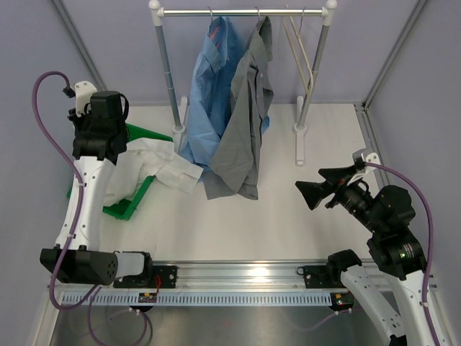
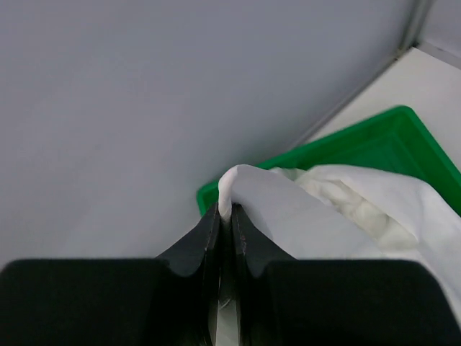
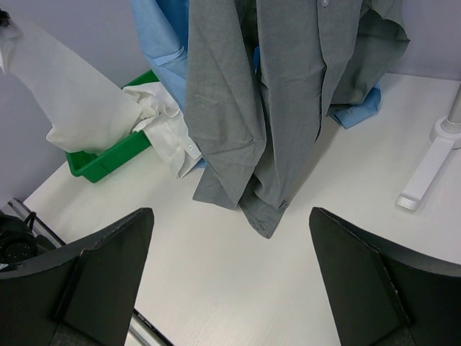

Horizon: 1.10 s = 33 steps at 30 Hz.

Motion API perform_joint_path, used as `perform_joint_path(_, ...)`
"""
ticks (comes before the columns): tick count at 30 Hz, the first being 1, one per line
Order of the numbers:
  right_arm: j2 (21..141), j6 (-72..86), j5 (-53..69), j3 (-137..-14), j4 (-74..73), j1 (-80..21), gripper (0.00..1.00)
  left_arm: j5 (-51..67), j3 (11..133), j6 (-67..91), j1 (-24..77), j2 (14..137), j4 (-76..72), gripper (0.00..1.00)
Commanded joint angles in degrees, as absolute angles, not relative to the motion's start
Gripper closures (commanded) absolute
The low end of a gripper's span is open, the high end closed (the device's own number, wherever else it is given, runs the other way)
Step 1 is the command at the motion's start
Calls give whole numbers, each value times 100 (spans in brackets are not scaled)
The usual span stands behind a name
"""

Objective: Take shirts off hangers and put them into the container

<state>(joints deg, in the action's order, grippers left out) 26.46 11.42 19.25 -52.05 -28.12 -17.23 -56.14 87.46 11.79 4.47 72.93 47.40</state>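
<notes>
My left gripper (image 2: 225,209) is shut on a fold of the white shirt (image 2: 310,216), lifted above the green container (image 2: 374,137). The rest of that white shirt (image 1: 162,166) lies in the container (image 1: 133,202), with one part spilling over its right wall onto the table. The light blue shirt (image 1: 209,86) and the grey shirt (image 1: 245,122) still hang on the rail. A bare cream hanger (image 1: 299,50) hangs to their right. My right gripper (image 1: 317,186) stands open above the table, right of the grey shirt (image 3: 252,94), with nothing between its fingers.
The white-posted rail (image 1: 245,11) stands at the back, with its feet (image 3: 425,173) on the table. Grey walls close in the left, the back and the right. The arms' base rail (image 1: 238,277) runs along the near edge.
</notes>
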Motion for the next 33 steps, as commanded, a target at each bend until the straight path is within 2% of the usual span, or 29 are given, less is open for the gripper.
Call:
perform_joint_path(1, 2610, 1213, 2074, -5168, -2602, -1731, 0, -6434, 8763, 466, 62, 7628, 3877, 89)
perform_joint_path(12, 2637, 1195, 2057, -5159, -2602, -1819, 1, -5555, 6946, 1854, -519, 8331, 2822, 89)
perform_joint_path(22, 2681, 1178, 2013, -5177, -2610, -1854, 1, -4676, 6355, 2750, -633, 9096, 2874, 87)
perform_joint_path(30, 2619, 1169, 1960, -5177, -2654, -1863, 1, -4317, 6556, 2751, -782, 10098, 2953, 71)
perform_joint_path(33, 2628, 1160, 1942, -5177, -2672, -1863, 1, -4149, 6609, 2637, -896, 10151, 2918, 57)
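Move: The left hand, already pinching the white shirt's raised end, has the green container's middle almost straight beneath, about 33 cm down, 3 cm back and 2 cm to the right. The rack's left foot stands some 20 cm right of the hand and 11 cm ahead, 34 cm below it. From the idle right hand, the container lies about 54 cm left, 9 cm ahead and 31 cm down. The left hand lowers the held white shirt about 30 cm into the container, tipping down as its fingers part. ##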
